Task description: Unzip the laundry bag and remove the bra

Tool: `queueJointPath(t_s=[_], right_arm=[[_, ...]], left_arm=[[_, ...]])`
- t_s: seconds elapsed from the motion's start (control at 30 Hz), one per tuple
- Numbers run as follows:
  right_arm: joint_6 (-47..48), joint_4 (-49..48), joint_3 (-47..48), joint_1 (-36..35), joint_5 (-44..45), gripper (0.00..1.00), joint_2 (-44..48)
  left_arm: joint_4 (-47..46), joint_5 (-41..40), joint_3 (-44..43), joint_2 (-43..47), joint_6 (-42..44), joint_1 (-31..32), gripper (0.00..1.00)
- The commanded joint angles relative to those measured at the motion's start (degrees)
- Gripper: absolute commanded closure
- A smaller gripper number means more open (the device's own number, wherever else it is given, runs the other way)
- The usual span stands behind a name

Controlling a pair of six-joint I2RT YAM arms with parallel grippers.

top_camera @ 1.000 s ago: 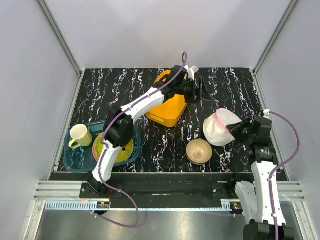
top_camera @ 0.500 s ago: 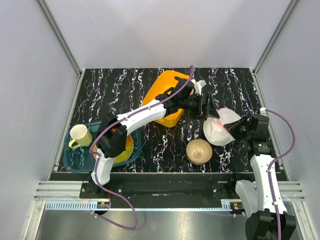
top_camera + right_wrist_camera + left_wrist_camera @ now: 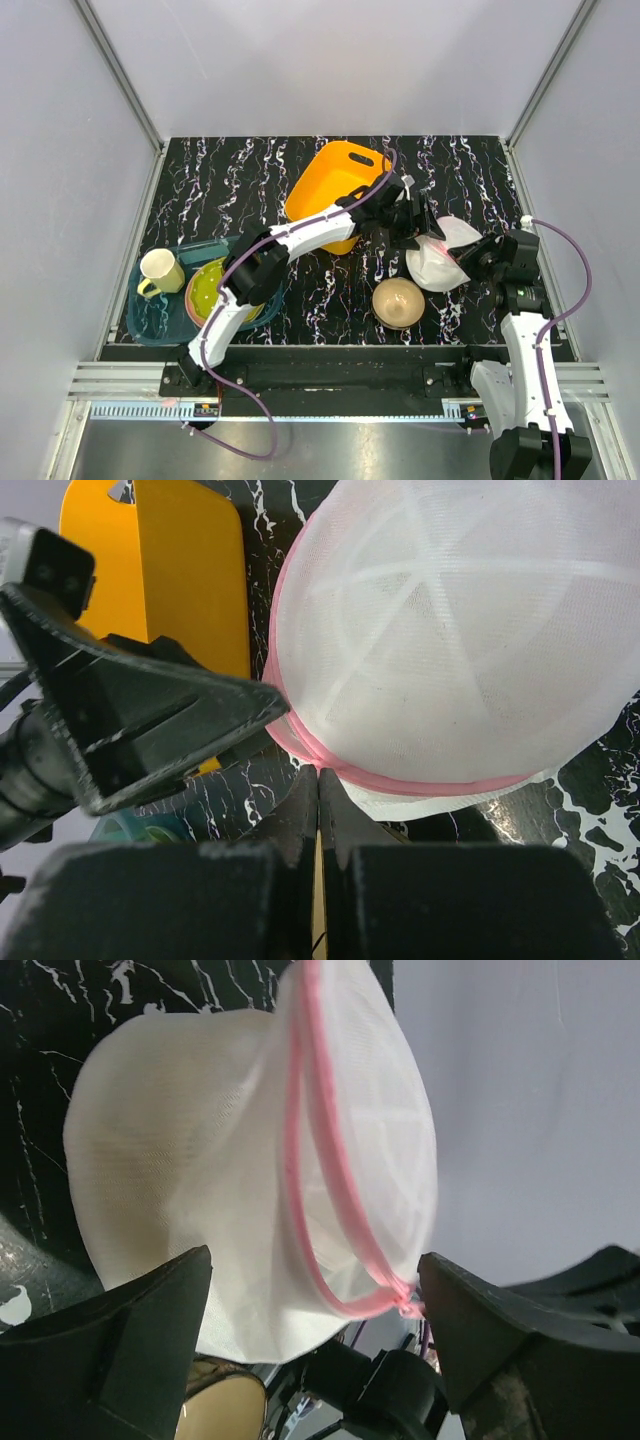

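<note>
The laundry bag [image 3: 438, 255], a white mesh dome with pink zipper trim, lies at the right of the black marbled table. My right gripper [image 3: 470, 258] is shut, its fingertips [image 3: 320, 772] pinched on the pink trim at the bag's near rim. My left gripper [image 3: 425, 225] reaches across from the left and stands open, its two fingers straddling the bag's edge [image 3: 315, 1310]. The pink zipper end [image 3: 405, 1305] sits just beside its right finger [image 3: 520, 1340], not touched. The bag [image 3: 200, 1160] is still open. The bra is hidden.
A tan dome bowl [image 3: 398, 300] sits just in front of the bag. An orange basket [image 3: 330, 185] lies tilted behind the left forearm. At the left, a teal tray [image 3: 150, 315] holds a yellow mug [image 3: 160, 270] and stacked plates [image 3: 215, 285].
My left arm has swung from the orange basket rightwards and nearer, to the bag, jaws still open. The bag has shifted slightly. The right gripper kept its pinch.
</note>
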State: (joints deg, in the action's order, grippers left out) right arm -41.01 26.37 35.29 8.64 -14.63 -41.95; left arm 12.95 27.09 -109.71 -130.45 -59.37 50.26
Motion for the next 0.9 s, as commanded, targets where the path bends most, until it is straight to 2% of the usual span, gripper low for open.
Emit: queueJointPath(t_s=[0.0, 0.1, 0.17, 0.2, 0.23, 0.37, 0.47, 0.57, 0.87], right_arm=[[1.2, 0.0, 1.4, 0.2, -0.7, 1.0, 1.0], [1.3, 0.3, 1.4, 0.1, -0.6, 1.0, 1.0], [1.4, 0.8, 1.6, 0.1, -0.7, 1.0, 1.0], [1.5, 1.2, 1.9, 0.1, -0.6, 1.0, 0.9], [1.9, 2.1, 2.3, 0.1, -0.2, 1.0, 0.8], [2.8, 3.5, 1.9, 0.1, 3.1, 1.0, 0.3], [1.3, 5.2, 1.8, 0.2, 6.7, 1.0, -1.4], [0.3, 5.0, 1.5, 0.2, 7.5, 1.0, -2.3], [2.7, 5.4, 3.6, 0.2, 10.2, 1.0, -1.9]], left_arm=[[-4.0, -0.8, -5.3, -2.3, -5.0, 0.2, 0.14], [-4.9, -0.6, -6.9, -3.9, -5.6, 0.5, 0.23], [-6.4, -0.1, -6.0, -3.9, -5.7, 0.5, 0.43], [-7.0, 0.3, -5.5, -3.7, -5.6, 0.2, 0.84], [-7.2, 0.8, -4.9, -3.3, -5.3, -0.2, 0.98], [-7.0, 1.7, 0.9, 3.9, -1.0, -2.4, 1.0], [-2.2, -1.0, 6.4, 8.1, 5.7, -4.8, 1.0], [-4.9, 1.1, 12.9, 12.1, 6.1, -7.7, 1.0], [-4.9, 5.2, 15.0, 13.6, 10.2, -9.7, 1.0]])
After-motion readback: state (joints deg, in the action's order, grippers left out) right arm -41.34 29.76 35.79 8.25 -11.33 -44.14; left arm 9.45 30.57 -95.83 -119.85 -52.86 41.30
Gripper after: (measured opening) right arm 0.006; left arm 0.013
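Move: The laundry bag's pink zip edge runs just between the left hand's open fingers, about 2 cm to the right, 1 cm ahead and 1 cm below. The bowl lies some 15 cm back, 7 cm left and 11 cm below that hand; the orange bin is 21 cm left, 9 cm ahead and 9 cm below. From the right hand, already pinching the zip end, that edge is about 5 cm ahead and 4 cm left, 1 cm lower. Left fingers shut on the bag's pink edge, then haul left about 10 cm and slightly forward; right keeps pinching. ##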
